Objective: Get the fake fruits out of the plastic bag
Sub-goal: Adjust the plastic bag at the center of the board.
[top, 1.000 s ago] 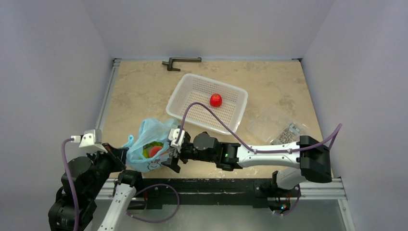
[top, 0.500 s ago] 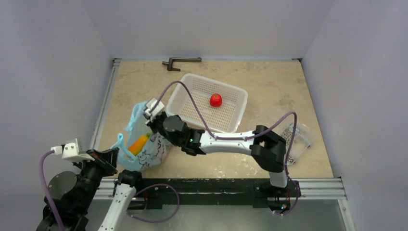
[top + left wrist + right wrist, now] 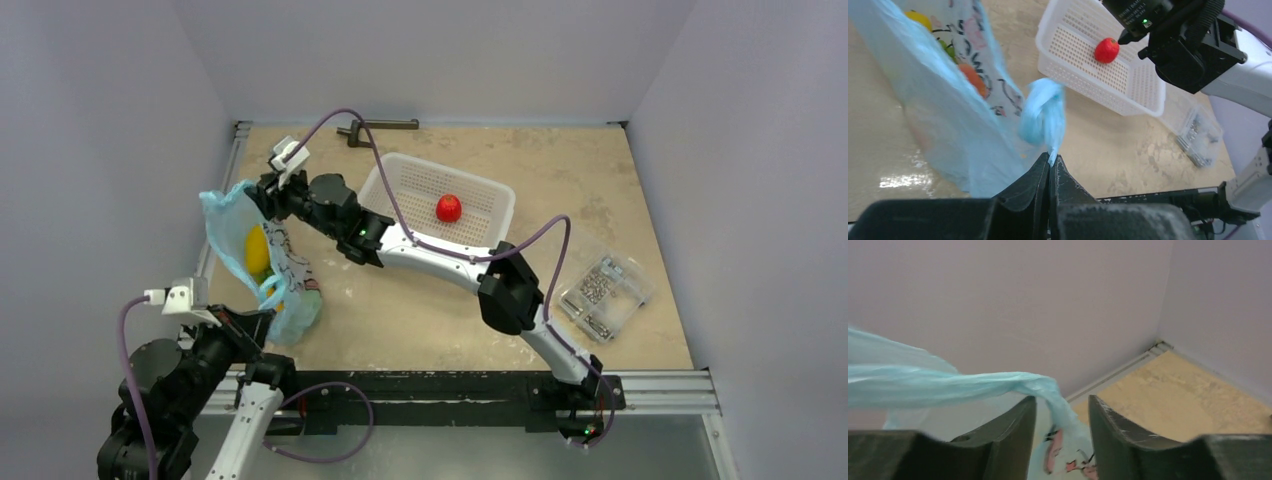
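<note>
The light blue plastic bag [image 3: 240, 235] hangs stretched along the table's left edge between my two grippers. My left gripper [image 3: 1050, 161] [image 3: 262, 312] is shut on a twisted handle of the bag [image 3: 1043, 117] at the near end. My right gripper [image 3: 1060, 401] [image 3: 264, 194] is at the far, raised end; its jaws stand apart with a strip of the bag [image 3: 1063, 412] passing loosely between them. Through the film I see fake fruits: a yellow one [image 3: 256, 250] [image 3: 918, 19], a green one [image 3: 948, 49] and an orange one [image 3: 973, 80].
A white perforated basket [image 3: 480, 235] [image 3: 1143, 90] with a small red fruit [image 3: 449, 208] [image 3: 1106, 50] stands mid-table behind the right arm. A clear box of metal parts [image 3: 600, 292] lies at the right. A dark metal tool [image 3: 375, 128] rests at the back edge.
My right gripper has swung from the near edge to the far left, pulling the bag's end up and back, and its jaws have narrowed. The left arm shifted slightly, still gripping.
</note>
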Controlling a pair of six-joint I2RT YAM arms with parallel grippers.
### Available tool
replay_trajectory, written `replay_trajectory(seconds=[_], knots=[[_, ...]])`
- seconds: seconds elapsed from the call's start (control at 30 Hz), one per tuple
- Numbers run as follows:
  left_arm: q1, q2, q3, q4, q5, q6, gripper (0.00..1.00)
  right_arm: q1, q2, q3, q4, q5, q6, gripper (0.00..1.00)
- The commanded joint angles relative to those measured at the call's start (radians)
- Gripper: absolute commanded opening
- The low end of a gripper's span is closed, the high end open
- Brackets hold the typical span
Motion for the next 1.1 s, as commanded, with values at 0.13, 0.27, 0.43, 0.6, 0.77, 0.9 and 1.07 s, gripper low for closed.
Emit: replay_trajectory(seconds=[0.13, 0.27, 0.43, 0.6, 0.77, 0.9, 1.07], knots=[[0.005, 0.033, -0.082, 0.116, 0.204, -0.051, 0.0, 0.006, -0.084, 0.041, -0.47, -0.019, 0.159, 0.84], [0.005, 0.053, -0.059, 0.124, 0.206, -0.025, 0.0, 0.006, -0.205, -0.06, -0.635, -0.012, 0.262, 0.99], [0.005, 0.079, -0.036, 0.117, 0.221, 0.012, 0.0, 0.008, -0.334, -0.242, -0.627, -0.134, 0.414, 0.99], [0.005, 0.111, -0.006, 0.069, 0.233, 0.079, 0.24, 0.031, -0.453, -0.467, -0.416, -0.258, 0.561, 0.99], [0.005, 0.151, 0.096, -0.001, 0.183, 0.115, 0.73, 0.067, -0.564, -0.648, -0.231, -0.262, 0.54, 0.99], [0.005, 0.226, 0.252, -0.107, -0.009, 0.115, 0.84, 0.071, -0.663, -0.784, -0.112, -0.264, 0.504, 0.99], [0.005, 0.319, 0.381, -0.185, -0.296, 0.076, 0.86, 0.072, -0.701, -0.818, -0.094, -0.281, 0.42, 0.99]])
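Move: Some 22 cm back from the right hand, 2 cm to its right and 4 cm lower, the bag's near handle sits pinched in the left fingertips. The yellow fruit in the bag is roughly 5 cm back, 5 cm left and 26 cm below the right hand; the basket's middle lies about 28 cm right, 7 cm farther out and 30 cm below it. From the left hand, that fruit is around 20 cm ahead, 9 cm left and 22 cm down. Letting go of the far handle, the already opening right hand drops about 10 cm, then travels back and right towards the near handle, 17 cm back and 11 cm right overall, stays wide open and turns until its fingers point left, slightly down. The left hand carries the near handle about 4 cm right, opens to release it, then rises some 6 cm while returning left. ##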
